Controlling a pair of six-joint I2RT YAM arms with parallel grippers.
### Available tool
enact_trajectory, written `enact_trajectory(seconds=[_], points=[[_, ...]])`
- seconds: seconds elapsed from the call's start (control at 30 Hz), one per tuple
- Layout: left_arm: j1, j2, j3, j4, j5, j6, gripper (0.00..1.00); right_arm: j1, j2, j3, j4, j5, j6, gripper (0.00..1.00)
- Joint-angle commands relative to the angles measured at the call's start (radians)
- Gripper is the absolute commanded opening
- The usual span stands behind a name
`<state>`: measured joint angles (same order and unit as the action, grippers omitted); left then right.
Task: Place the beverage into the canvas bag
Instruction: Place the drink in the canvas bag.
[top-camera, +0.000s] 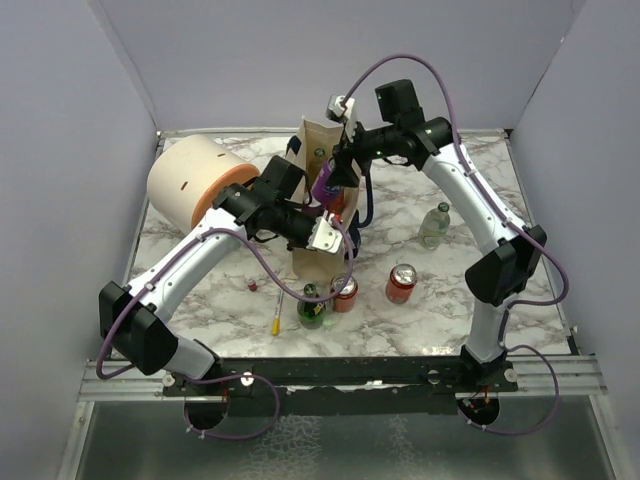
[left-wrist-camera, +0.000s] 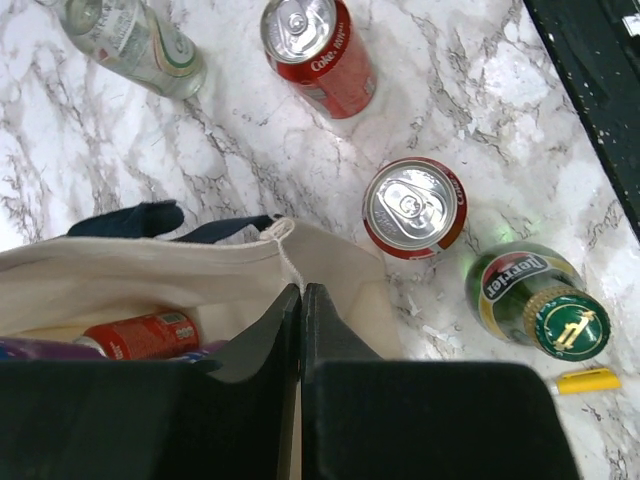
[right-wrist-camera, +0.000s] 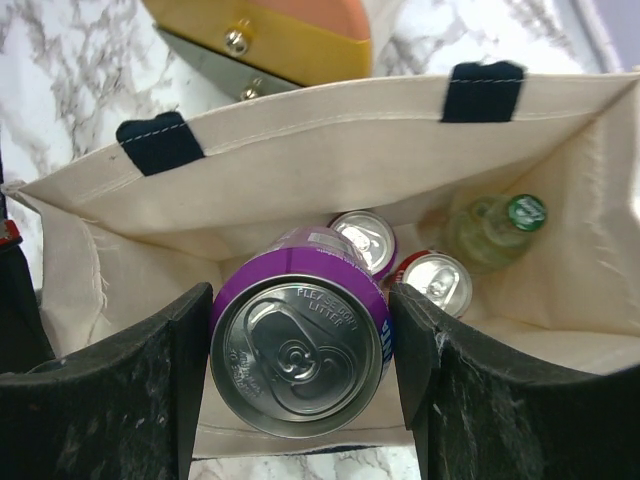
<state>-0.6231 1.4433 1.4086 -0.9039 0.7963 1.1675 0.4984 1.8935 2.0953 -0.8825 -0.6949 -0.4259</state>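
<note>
The cream canvas bag with navy straps stands upright mid-table. My right gripper is shut on a purple can and holds it tilted over the open mouth of the bag. In the right wrist view the purple can sits between the fingers. Two cans and a green-capped bottle lie inside the bag. My left gripper is shut on the near rim of the bag, and a red can shows inside.
In front of the bag stand two red cans and a green bottle. A clear bottle is to the right, a cream-and-orange drum to the left, and a yellow pen near the front.
</note>
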Motion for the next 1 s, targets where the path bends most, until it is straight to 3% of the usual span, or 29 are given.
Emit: enact_trajectory(seconds=[0.0,0.43,0.97], points=[[-0.010,-0.010,-0.048,-0.136,0.001,0.069,0.01,0.026,0.008,0.011,0.005,-0.072,-0.071,0.01],[-0.013,-0.036,-0.096,-0.153,-0.041,0.121,0.01,0.081,0.123,0.018,-0.111,-0.013,-0.219,0.01],[-0.012,-0.119,-0.134,-0.026,-0.089,-0.026,0.01,0.120,0.229,0.003,-0.104,0.137,-0.237,0.01]])
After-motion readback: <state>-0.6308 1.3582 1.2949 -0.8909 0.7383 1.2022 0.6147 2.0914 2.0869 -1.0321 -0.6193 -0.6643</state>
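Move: My right hand already holds the purple can over the open canvas bag, whose middle lies about 16 cm below, 2 cm ahead and 3 cm to the left. Inside stand another purple can, roughly 4 cm ahead and 5 cm left, a red can 8 cm ahead and 2 cm left, and a bottle 12 cm ahead and 2 cm left, all some 18 to 20 cm below. From my left hand, shut on the near rim, the bag's middle is about 10 cm ahead, 1 cm left and 9 cm below. I lower the purple can with my right hand about 12 cm through the bag's mouth, easing some 3 cm left and a little back, while the wrist tips the fingers roughly 15 degrees further down and turns slightly counter-clockwise; the grip stays shut on the can. My left hand keeps pinching the near rim corner and draws it about 2 cm down, left and back. ##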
